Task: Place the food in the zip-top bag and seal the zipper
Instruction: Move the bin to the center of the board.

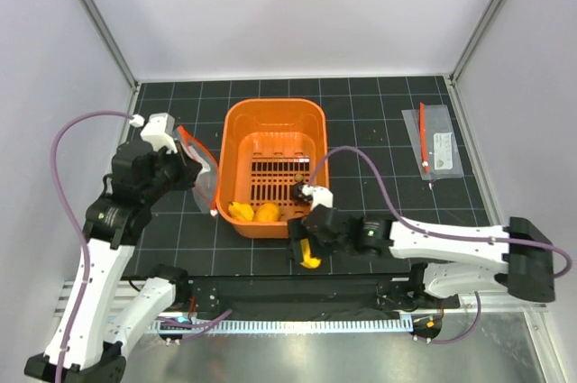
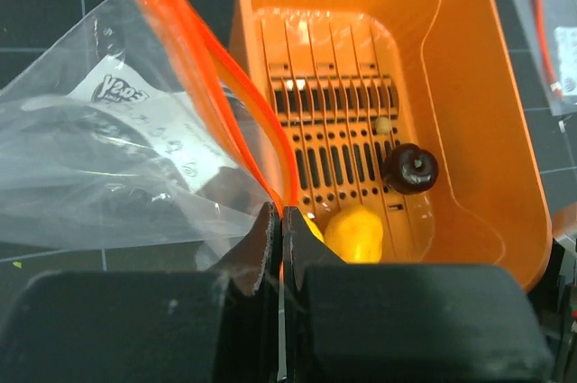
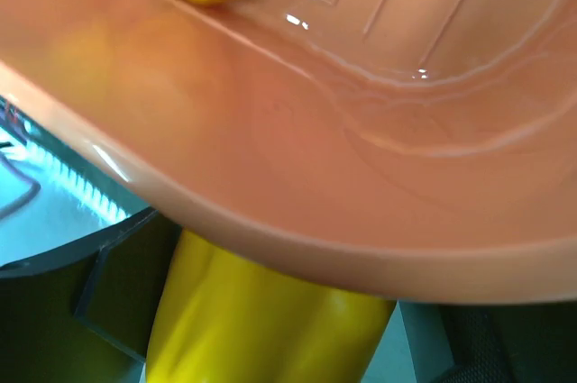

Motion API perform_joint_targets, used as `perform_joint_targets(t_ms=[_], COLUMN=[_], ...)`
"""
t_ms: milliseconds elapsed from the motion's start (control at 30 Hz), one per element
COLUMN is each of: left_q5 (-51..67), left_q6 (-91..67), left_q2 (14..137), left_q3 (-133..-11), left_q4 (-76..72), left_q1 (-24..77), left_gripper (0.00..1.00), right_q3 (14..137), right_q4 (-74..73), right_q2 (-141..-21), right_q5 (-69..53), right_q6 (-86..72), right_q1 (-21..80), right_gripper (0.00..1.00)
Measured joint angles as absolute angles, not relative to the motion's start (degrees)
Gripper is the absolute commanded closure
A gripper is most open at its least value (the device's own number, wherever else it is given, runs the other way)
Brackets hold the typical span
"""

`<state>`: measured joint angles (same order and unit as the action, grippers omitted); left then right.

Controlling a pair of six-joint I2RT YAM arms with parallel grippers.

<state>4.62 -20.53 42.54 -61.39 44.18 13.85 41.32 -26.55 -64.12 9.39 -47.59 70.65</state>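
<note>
The clear zip-top bag (image 1: 204,177) hangs left of the orange basket, and my left gripper (image 2: 281,221) is shut on its red-orange zipper (image 2: 221,77). In the top view the left gripper (image 1: 187,167) holds the bag's mouth beside the basket's left wall. Inside the basket lie a yellow food (image 2: 353,234), a dark brown round one (image 2: 410,168) and a small beige ball (image 2: 383,124). My right gripper (image 1: 305,246) sits outside the basket's near edge, its jaws wide around a ribbed yellow food (image 3: 261,324) that fills the gap between them, just under the basket rim (image 3: 297,248).
The orange basket (image 1: 275,108) stands mid-table with yellow and orange foods (image 1: 254,213) at its near end. A narrower clear pouch with a white label (image 1: 436,143) lies at the back right. White walls enclose the table on three sides.
</note>
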Motion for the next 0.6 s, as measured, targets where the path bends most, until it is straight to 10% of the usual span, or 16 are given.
perform_joint_targets(t_ms=[600], left_q5=[2.87], left_q6=[-19.84], left_q2=[45.58], left_q3=[-60.18], left_q4=[42.11], left_q1=[13.85], left_gripper=[1.0], right_q3=[76.34], right_q4=[-15.11], right_q2=[-102.1], right_q5=[3.99], right_q6=[-36.49], right_q1=[43.29], right_gripper=[0.99])
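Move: Ahead of the right hand, which holds a yellow food down by the bin's near wall with the rim just over its fingers, the bin's middle lies about 20 cm forward and 8 cm left, roughly level. Inside, some 5 cm lower, the dark fruit is about 15 cm ahead and 1 cm left, the round yellow fruit 10 cm ahead and 9 cm left. From the left hand, the bin is about 8 cm forward, 16 cm right and 20 cm below. Shoving the bin away by its near wall, the right hand drives forward some 25 cm towards the far side of the board, edging left about 6 cm, mostly early on, and rising slightly. It turns about 15 degrees clockwise, slows near the end, and keeps the yellow food gripped between its fingers beside the wall. ##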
